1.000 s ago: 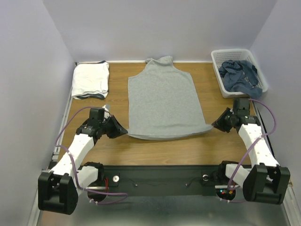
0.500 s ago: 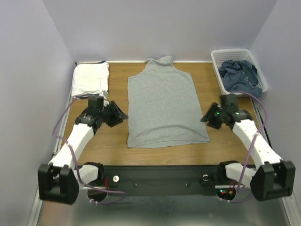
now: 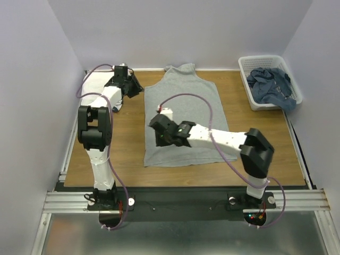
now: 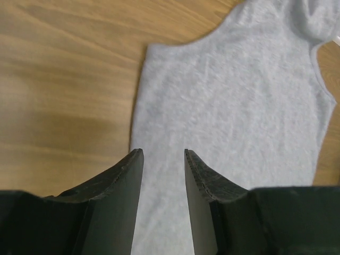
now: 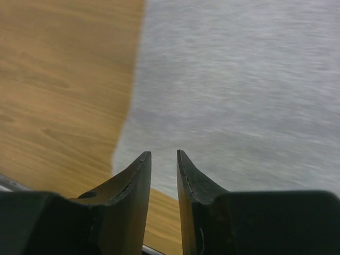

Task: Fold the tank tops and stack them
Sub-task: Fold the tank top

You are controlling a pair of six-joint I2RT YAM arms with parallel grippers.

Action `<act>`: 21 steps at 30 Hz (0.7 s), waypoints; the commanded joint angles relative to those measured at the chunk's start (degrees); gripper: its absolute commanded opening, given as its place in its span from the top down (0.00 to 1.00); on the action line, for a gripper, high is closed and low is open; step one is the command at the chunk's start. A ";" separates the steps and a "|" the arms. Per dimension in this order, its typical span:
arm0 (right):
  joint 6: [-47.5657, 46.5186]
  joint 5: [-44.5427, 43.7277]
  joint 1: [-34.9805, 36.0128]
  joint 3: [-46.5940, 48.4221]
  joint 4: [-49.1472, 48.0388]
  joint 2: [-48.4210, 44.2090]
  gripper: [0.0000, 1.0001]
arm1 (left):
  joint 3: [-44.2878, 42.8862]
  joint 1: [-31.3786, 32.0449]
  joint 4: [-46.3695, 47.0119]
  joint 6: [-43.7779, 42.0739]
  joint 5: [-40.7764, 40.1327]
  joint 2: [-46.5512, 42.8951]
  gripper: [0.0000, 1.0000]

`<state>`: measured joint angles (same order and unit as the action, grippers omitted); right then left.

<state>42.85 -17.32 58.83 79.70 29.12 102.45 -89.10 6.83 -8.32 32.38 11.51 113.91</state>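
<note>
A heather grey tank top [image 3: 186,106] lies flat, straps away from me, in the middle of the wooden table. My left gripper [image 3: 136,87] hovers at its far left shoulder edge, open, nothing between the fingers; in the left wrist view the grey tank top [image 4: 239,106] lies below the left gripper [image 4: 163,152]. My right arm reaches across the garment. Its right gripper [image 3: 156,138] hangs open over the lower left part, and in the right wrist view the right gripper [image 5: 163,154] is above the grey tank top [image 5: 239,90] near its left edge. A folded white tank top [image 3: 91,91] sits far left, partly behind the left arm.
A white lattice basket [image 3: 260,59] at the far right holds a crumpled dusty blue garment [image 3: 271,85]. Purple cables loop from both arms. Bare wood [image 3: 127,143] shows left of the grey top. The metal rail [image 3: 175,199] runs along the near edge.
Both grippers let go of the hem corners, which now lie flat. The left arm swung far out to the top's left shoulder. The right arm crossed over to the top's lower left.
</note>
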 commanded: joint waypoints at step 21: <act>-1.10 -3.33 13.86 13.11 -3.11 19.89 0.69 | -7.76 -1.91 -0.38 -6.63 4.22 7.47 0.54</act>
<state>40.73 -19.31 71.35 91.50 26.96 121.60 -95.90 4.86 -10.13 26.94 14.76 121.45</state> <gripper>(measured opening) 0.307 0.461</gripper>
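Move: The tank top's near-left hem corner lies some 10 cm left of the open right gripper, about 6 cm back and 9 cm below. The other hem corner is some 43 cm right of that corner and 3 cm farther out; the table's near edge runs about 10 cm behind it. For the left gripper, the tank top's upper-left corner is about 6 cm ahead, straight in line and 12 cm below, with the folded stack 20 cm left and 4 cm ahead. Bring the right gripper left about 10 cm, then back and down over the hem corner, sinking some 7 cm in all and turning the wrist about 15 degrees, mostly counter-clockwise; keep the fingers part open around the corner. Meanwhile let the left gripper dip towards the upper-left corner, rise back a little and hover, fingers open. ##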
